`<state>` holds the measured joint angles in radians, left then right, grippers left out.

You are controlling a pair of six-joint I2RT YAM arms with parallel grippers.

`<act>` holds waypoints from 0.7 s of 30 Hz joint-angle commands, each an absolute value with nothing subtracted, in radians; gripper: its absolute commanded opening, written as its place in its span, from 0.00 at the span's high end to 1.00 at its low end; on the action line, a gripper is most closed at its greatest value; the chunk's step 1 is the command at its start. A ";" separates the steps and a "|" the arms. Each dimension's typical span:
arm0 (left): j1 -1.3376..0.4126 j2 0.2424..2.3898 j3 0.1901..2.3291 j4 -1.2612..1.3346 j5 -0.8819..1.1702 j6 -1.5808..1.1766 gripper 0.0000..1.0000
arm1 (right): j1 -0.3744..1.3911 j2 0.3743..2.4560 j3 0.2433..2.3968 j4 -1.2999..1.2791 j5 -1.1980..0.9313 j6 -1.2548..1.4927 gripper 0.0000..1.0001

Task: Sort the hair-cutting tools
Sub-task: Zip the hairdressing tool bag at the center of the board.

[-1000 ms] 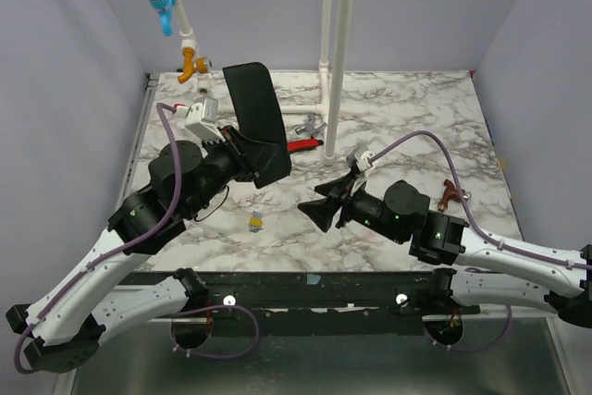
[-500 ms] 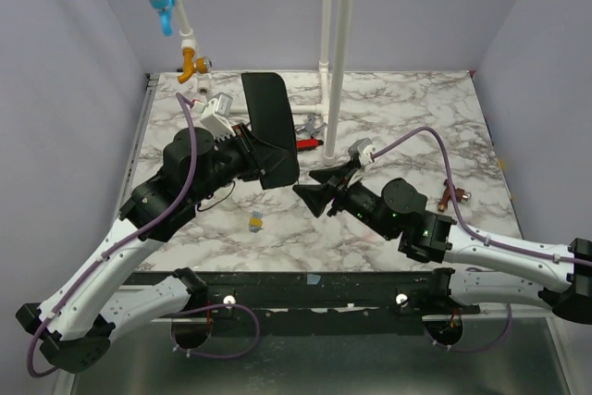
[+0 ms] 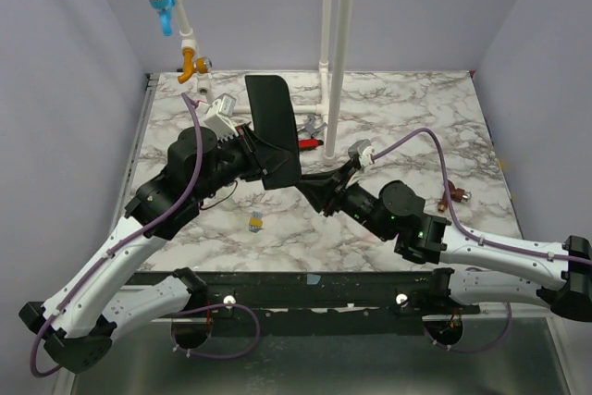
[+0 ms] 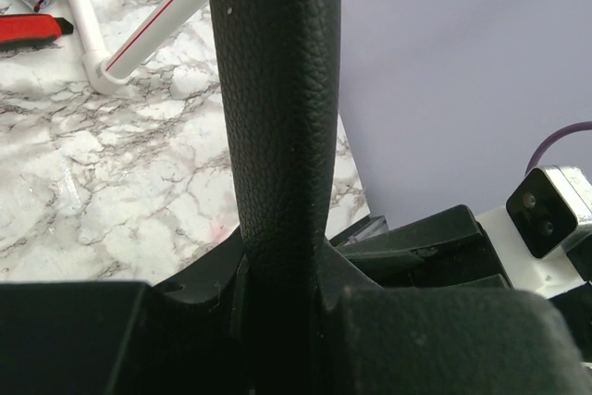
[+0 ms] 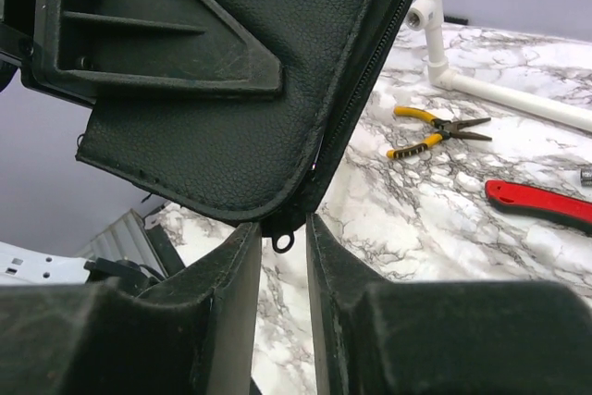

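My left gripper [image 3: 263,160] is shut on a black leather pouch [image 3: 272,116], which it holds upright above the table; the pouch [image 4: 273,90] fills the middle of the left wrist view. My right gripper [image 3: 311,188] sits at the pouch's lower corner. Its jaws stand a narrow gap apart [image 5: 282,228], and the small zipper-pull ring [image 5: 282,243] hangs between the fingertips without touching them. A small silver metal tool that looks like a wrench lies by the white pipe. No hair-cutting tools show.
White upright pipes [image 3: 338,43] stand at the back centre. A red-handled tool [image 5: 541,203] and yellow-handled pliers [image 5: 435,131] lie near them. A small yellow-grey item [image 3: 256,221] lies at front centre. A brown item [image 3: 453,195] lies at right, and a tap [image 3: 163,5] hangs at back left.
The left arm has carried the pouch right and a little lower. The right gripper has moved up-left to the pouch's lower corner, and its jaws have narrowed around the zipper pull.
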<state>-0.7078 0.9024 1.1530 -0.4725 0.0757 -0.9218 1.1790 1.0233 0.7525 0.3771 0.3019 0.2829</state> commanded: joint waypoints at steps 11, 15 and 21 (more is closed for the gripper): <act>-0.705 0.886 1.128 -0.398 0.153 -0.939 1.00 | 1.182 1.027 0.757 0.327 0.410 0.265 0.99; -0.703 0.883 1.117 -0.402 0.177 -0.931 1.00 | 1.182 1.014 0.741 0.318 0.471 0.248 0.99; -0.704 0.886 1.082 -0.384 0.267 -0.913 1.00 | 1.183 1.013 0.741 0.312 0.529 0.207 0.99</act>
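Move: The zipper pull hangs at the bag's lower end, just past the right fingertips: about 1 cm ahead and 1 cm left of the hand point, level with it. The folded bag rises beyond, its middle some 8 cm ahead, 5 cm left and 6 cm up; the red knife lies on the table roughly 23 cm ahead, 3 cm left and 30 cm below. From the left hand, the pull is about 2 cm back, 6 cm right and 5 cm lower. With the right hand held nearly still at the bag's lower corner, its partly open fingers shut fully on the little zipper pull and pinch it, then the closed hand eases down, forward and to the right, about 1 cm each way, turning some 5 degrees clockwise. The left hand keeps its grip on the folded bag and, once the right fingers have shut, lowers it about 1.5 cm, drifting slightly right. ##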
